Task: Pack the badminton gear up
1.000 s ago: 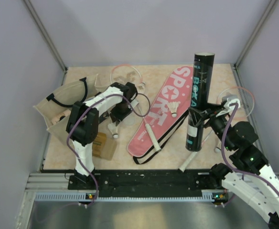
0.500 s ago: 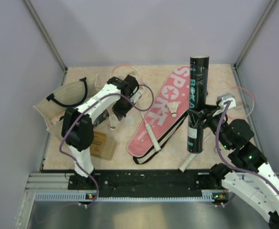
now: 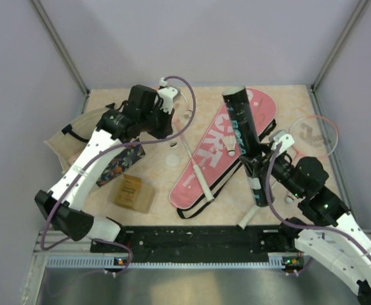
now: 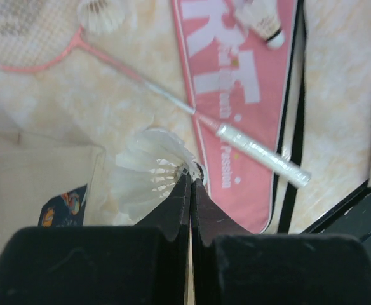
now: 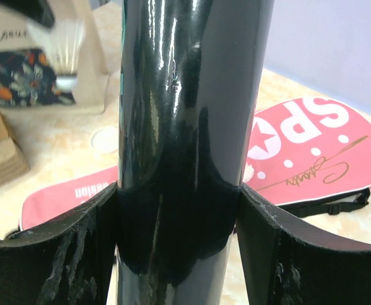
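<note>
My left gripper [image 4: 191,181] is shut on the skirt of a white feather shuttlecock [image 4: 148,178], held in the air above the table beside the beige tote bag [image 4: 39,178]. Another shuttlecock [image 3: 230,147] lies on the pink "SPORT" cover [image 3: 212,159]. One pink-rimmed racket [image 4: 26,38] lies flat, its white handle [image 4: 262,155] resting on the cover. My right gripper [image 5: 179,210] is shut on the black tube [image 3: 242,124], which is lifted and leans left over the cover. The second racket [image 3: 314,131] lies at the right.
A small brown cardboard box [image 3: 133,192] sits near the front left. The tote bag [image 3: 77,143] slumps at the left edge. A white round lid [image 3: 171,160] lies on the table between the bag and the cover. Grey walls close in three sides.
My left gripper closed on the shuttlecock by the box and lifted it up and back. The right gripper tilted the tube from upright to leaning left.
</note>
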{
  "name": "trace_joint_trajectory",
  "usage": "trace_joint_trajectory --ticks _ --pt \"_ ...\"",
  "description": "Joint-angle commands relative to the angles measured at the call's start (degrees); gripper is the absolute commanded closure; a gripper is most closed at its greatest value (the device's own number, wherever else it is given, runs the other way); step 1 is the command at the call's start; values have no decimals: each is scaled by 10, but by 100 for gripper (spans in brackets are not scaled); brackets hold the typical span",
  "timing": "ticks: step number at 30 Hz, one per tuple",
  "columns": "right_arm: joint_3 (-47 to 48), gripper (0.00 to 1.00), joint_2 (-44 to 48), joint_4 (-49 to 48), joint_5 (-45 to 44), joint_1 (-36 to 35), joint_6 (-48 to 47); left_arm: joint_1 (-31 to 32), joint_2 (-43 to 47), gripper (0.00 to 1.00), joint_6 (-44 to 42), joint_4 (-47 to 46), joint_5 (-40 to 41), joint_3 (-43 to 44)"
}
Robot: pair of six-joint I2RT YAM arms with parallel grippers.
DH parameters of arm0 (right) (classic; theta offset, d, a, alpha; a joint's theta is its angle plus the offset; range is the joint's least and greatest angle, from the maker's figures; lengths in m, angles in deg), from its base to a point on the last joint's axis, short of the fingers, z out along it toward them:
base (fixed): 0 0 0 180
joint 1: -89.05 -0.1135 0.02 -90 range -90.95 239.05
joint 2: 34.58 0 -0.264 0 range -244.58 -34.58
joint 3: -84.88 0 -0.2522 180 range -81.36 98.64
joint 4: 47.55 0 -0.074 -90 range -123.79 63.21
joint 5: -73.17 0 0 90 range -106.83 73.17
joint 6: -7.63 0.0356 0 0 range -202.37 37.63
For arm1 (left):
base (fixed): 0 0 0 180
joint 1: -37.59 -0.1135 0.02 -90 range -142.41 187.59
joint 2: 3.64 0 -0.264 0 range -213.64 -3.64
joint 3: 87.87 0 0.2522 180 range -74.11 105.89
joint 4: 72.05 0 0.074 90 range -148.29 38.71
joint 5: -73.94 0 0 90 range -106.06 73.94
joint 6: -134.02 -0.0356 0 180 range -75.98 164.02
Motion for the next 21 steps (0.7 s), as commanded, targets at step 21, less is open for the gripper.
trace_joint_trajectory --ticks 21 --pt "-72 58 -14 -62 268 -3 -258 0 276 100 275 -434 -191 -136"
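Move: The tube's mouth, where the left hand's pinched shuttlecock is to go, is about 14 cm right of that hand, 22 cm above and nearly level fore and aft. On the table some 24 cm below lie a racket handle, 9 cm right and 4 cm back, and the pink cover, 17 cm right and 7 cm ahead. From the right hand, which grips the tube, the held shuttlecock is about 21 cm left, 9 cm ahead and 3 cm lower. Still pinching the shuttlecock, the left hand sweeps up about 23 cm, then also draws back some 8 cm, the wrist swinging roughly 55 degrees so its fingers go from slanting down to pointing right and forward, near level. The right hand keeps its grip on the tube, sinking 8 cm and easing left and slightly back while it turns counter-clockwise and rolls, leaning the tube's mouth over to the left. ##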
